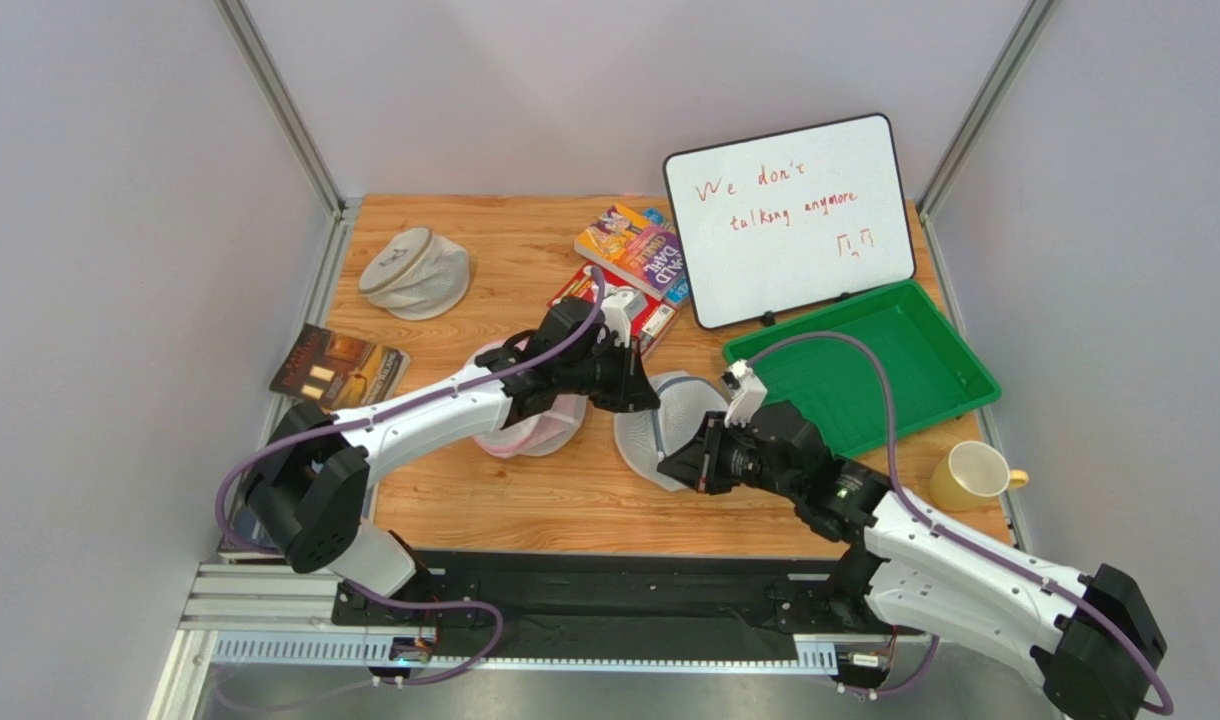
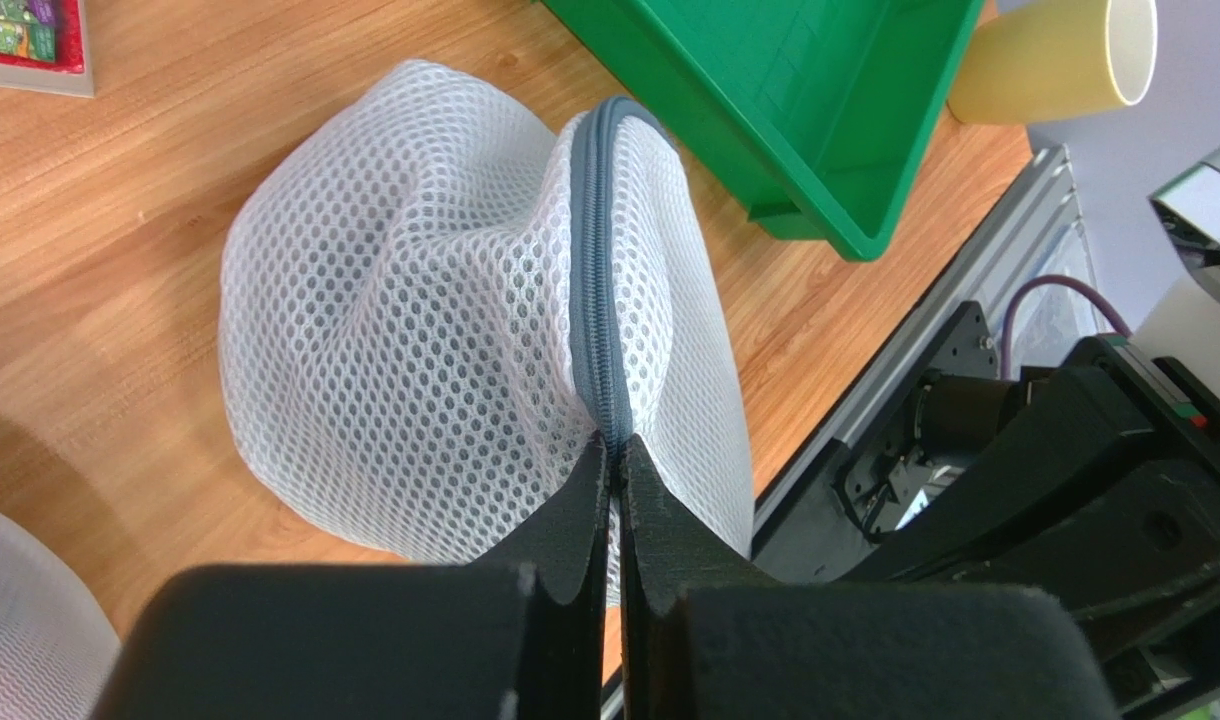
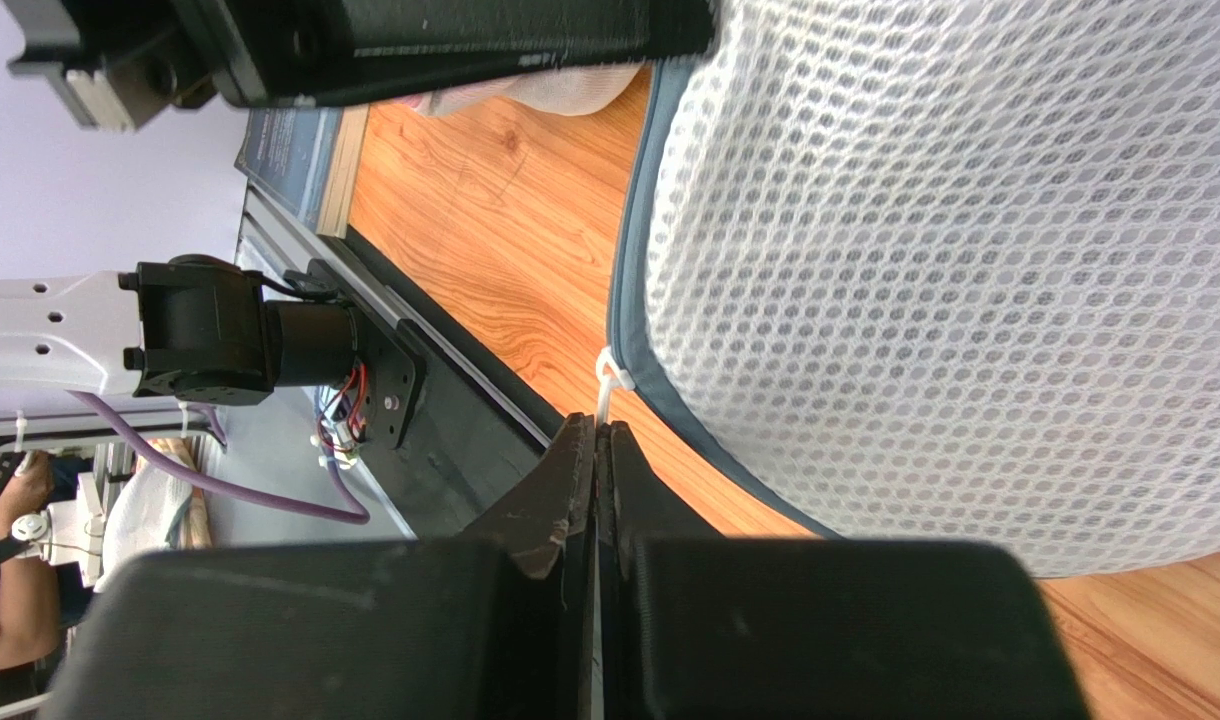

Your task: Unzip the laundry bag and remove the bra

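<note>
The white mesh laundry bag point(image 1: 676, 420) lies on the table between my two grippers. Its grey-blue zipper rim point(image 2: 600, 255) runs up the bag in the left wrist view. My left gripper point(image 1: 642, 393) is shut on that rim, and its tips point(image 2: 619, 444) pinch the zipper seam and pull the mesh point(image 2: 406, 330) into a ridge. My right gripper point(image 1: 673, 468) is shut on the bag's thin white zipper pull point(image 3: 613, 378) at the rim's near edge, and its tips point(image 3: 598, 429) sit just off the mesh point(image 3: 962, 255). The bra is not visible.
A pink-tinted mesh bag point(image 1: 538, 432) lies under my left arm. A beige-grey bag point(image 1: 413, 273) sits at the far left. A green tray point(image 1: 932, 393), a whiteboard point(image 1: 789, 218), a yellow mug point(image 1: 974, 474), colourful books point(image 1: 631, 252) and a dark book point(image 1: 335, 368) stand around.
</note>
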`<state>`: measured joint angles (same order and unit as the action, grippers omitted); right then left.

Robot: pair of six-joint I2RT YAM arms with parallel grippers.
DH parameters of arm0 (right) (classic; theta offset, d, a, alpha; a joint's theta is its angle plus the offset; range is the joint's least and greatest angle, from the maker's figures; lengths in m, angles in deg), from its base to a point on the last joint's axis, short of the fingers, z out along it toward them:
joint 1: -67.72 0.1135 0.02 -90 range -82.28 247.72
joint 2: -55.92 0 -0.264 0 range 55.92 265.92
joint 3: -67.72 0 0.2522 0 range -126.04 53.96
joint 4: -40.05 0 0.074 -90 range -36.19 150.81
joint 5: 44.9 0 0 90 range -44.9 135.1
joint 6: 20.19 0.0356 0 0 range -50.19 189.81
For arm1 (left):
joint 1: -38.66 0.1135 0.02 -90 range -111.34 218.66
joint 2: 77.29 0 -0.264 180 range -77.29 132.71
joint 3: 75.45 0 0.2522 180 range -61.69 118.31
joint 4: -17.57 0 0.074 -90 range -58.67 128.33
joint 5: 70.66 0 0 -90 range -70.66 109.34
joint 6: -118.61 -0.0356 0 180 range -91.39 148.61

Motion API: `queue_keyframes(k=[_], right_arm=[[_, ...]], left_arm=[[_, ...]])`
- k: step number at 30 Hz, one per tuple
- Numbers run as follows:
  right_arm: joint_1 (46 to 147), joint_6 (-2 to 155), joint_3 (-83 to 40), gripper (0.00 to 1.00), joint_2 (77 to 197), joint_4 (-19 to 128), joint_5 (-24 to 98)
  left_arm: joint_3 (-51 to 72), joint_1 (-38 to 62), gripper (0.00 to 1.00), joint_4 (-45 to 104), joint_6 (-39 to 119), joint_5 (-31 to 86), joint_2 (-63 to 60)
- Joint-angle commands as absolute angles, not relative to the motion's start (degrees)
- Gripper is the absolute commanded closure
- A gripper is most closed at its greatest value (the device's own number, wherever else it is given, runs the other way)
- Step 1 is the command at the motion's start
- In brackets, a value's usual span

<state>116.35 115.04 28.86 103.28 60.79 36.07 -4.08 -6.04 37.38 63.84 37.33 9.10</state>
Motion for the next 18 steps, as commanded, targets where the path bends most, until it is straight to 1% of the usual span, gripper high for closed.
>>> queue_keyframes(k=[1, 9, 10, 11, 12, 13, 14, 16, 18], right_arm=[[117.12, 116.39, 29.44, 1.00, 101.36, 61.10, 34.38], [117.21, 116.66, 29.70, 1.00, 101.27, 61.63, 34.29], [117.21, 116.66, 29.61, 1.00, 101.19, 61.55, 34.38], [117.21, 116.66, 29.53, 1.00, 101.36, 61.54, 34.55], [117.21, 116.83, 29.53, 1.00, 101.45, 61.54, 34.99], [117.21, 116.83, 29.53, 1.00, 101.54, 61.54, 35.17], [117.21, 117.01, 29.35, 1.00, 101.71, 61.46, 35.35], [117.29, 117.62, 29.35, 1.00, 101.54, 61.11, 35.87], [117.21, 117.97, 29.44, 1.00, 100.84, 60.58, 36.57]], left_arm=[[0.01, -4.84, 1.00, 36.70, 60.17, 36.74, 11.56], [4.31, -4.05, 1.00, 37.22, 59.29, 39.45, 15.87], [4.75, -4.05, 0.97, 37.74, 58.94, 39.90, 16.05], [5.19, -4.05, 0.90, 38.27, 58.41, 40.16, 16.22], [5.72, -4.05, 0.80, 38.80, 58.15, 40.25, 15.96], [5.81, -4.05, 0.59, 39.94, 57.88, 40.08, 15.61], [5.73, -3.96, 0.50, 40.47, 57.45, 39.73, 15.17], [5.20, -4.05, 0.36, 42.05, 56.92, 38.15, 13.07], [5.02, -4.05, 0.31, 44.33, 55.69, 36.14, 10.79]])
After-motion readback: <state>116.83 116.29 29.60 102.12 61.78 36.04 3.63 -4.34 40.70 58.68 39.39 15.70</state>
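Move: My left fingers are shut on the grey zipper band of the laundry bag. Its far end lies about 3 cm ahead, 7 cm to the right and 3 cm lower; the bag's middle is about 4 cm back, 3 cm right and 7 cm below. The pink bag sits 22 cm to the left and 1 cm back, 8 cm lower. From my right hand, holding the zipper pull, the zipper's far end is 12 cm ahead, 6 cm right and 1 cm lower. With the zipper band still pinched, I ease my left hand forward and to the right, sinking slightly, towards the zipper's far end and away from my right hand. After about 2 cm I open those fingers to roughly two-thirds and let go of the band, still drifting forward while rising a little. My right hand stays almost in place, keeping the zipper pull pinched. ##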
